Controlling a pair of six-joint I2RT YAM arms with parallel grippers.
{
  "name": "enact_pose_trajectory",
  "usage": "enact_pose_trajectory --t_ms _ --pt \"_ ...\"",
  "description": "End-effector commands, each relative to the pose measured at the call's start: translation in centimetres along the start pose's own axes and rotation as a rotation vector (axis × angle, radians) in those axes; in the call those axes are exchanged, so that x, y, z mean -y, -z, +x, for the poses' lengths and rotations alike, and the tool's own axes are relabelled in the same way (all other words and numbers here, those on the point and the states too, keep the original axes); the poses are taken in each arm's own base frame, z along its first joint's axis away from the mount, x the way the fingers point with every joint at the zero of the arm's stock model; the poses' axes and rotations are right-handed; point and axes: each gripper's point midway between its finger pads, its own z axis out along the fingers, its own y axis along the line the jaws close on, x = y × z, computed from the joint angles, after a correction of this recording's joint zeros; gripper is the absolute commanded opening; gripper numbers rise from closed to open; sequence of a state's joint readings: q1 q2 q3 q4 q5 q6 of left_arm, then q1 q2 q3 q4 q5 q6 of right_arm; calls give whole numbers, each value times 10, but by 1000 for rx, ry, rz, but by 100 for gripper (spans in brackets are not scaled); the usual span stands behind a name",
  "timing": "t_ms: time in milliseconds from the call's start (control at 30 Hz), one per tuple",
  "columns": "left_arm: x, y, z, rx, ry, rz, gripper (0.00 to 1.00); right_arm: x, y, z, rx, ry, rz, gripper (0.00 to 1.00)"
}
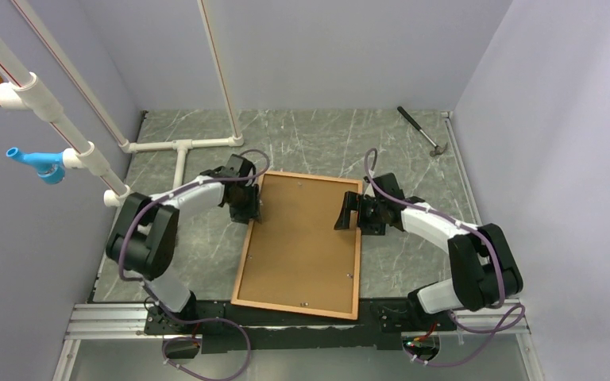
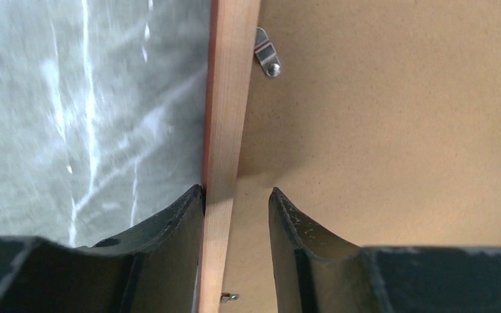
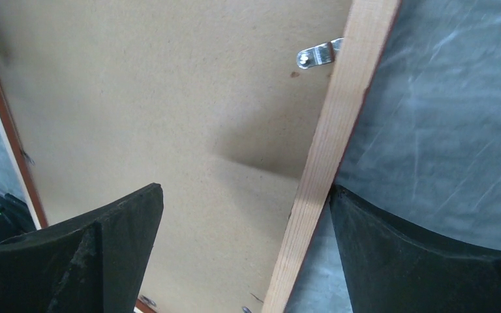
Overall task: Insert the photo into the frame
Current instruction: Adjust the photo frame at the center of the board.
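The frame (image 1: 248, 246) lies back-up on the marble table, with a brown fibreboard backing panel (image 1: 302, 238) filling it. The photo is hidden. My left gripper (image 1: 250, 208) straddles the left rail (image 2: 228, 98): its outer finger (image 2: 176, 222) touches the rail's outer side, while the inner finger (image 2: 293, 222) stands off it over the panel. My right gripper (image 1: 348, 214) is wide open across the right rail (image 3: 339, 117). Its outer finger (image 3: 391, 241) sits at the rail's outer edge and the other hangs over the panel. Small metal clips (image 2: 267, 55) (image 3: 316, 55) sit along the rails.
A hammer (image 1: 422, 131) lies at the back right of the table. White PVC pipes (image 1: 179, 147) run along the back left. Walls close in on three sides, and the frame's near rail (image 1: 294, 308) reaches the arm bases.
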State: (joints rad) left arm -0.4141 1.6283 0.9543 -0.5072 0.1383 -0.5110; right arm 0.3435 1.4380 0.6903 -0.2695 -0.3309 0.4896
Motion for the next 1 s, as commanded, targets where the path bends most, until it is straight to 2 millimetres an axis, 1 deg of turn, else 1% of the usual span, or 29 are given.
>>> enact_pose_trajectory --t_ms 0,67,100,200,333,467,567,633,667,700,767,900,967 --pt "58 -2 -42 61 -79 160 44 -18 4 61 -162 -81 -59 100" --pt "71 -9 -49 51 -100 183 45 -24 7 71 -171 -80 -71 99" --pt "80 -10 -56 53 -112 196 45 -25 8 77 -175 -85 -73 99" --pt "103 -19 -65 37 -153 218 46 -38 13 90 -172 -98 -115 99" --pt "134 -29 -74 17 -203 244 48 -54 14 107 -187 -111 -167 99" --pt "163 -38 -74 -5 -239 279 50 -68 10 124 -221 -106 -188 99" --pt "180 -38 -73 -4 -265 301 52 -81 7 132 -238 -89 -208 99" --pt "182 -35 -73 6 -275 284 59 -88 7 134 -241 -72 -208 99" --pt "179 -33 -73 12 -273 265 66 -90 7 135 -246 -65 -207 99" --pt "175 -28 -75 28 -272 244 74 -92 7 136 -246 -60 -209 99" --pt "163 -13 -81 77 -264 178 85 -95 10 137 -248 -59 -214 100" --pt "146 32 -90 192 -247 107 99 -107 16 143 -270 -49 -251 100" --pt "140 56 -90 242 -239 101 99 -115 19 145 -281 -32 -270 100"
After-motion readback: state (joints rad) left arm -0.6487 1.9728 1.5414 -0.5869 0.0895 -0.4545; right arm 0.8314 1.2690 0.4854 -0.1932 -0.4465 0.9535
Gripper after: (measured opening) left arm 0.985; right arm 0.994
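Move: My left fingers straddle the frame's left rail, which lies about 1 cm to the left of that hand point; the frame's middle is roughly 13 cm to the right and 6 cm back. The frame's right rail runs about 3 cm to the right of my right hand, level with it, with the frame's middle 13 cm left and 4 cm back and its near-right corner some 24 cm back and 2 cm right. All this lies about 1 cm below both hands. I spin the frame clockwise between both hands: my left swings forward about 14 cm, curving right as far, pushing its rail round from outside, while my right, wide open with its outer finger still against its own rail, draws back some 16 cm and 9 cm left, tilting. Then my left opens wide, comes free and rises about 5 cm, backing over the board. ##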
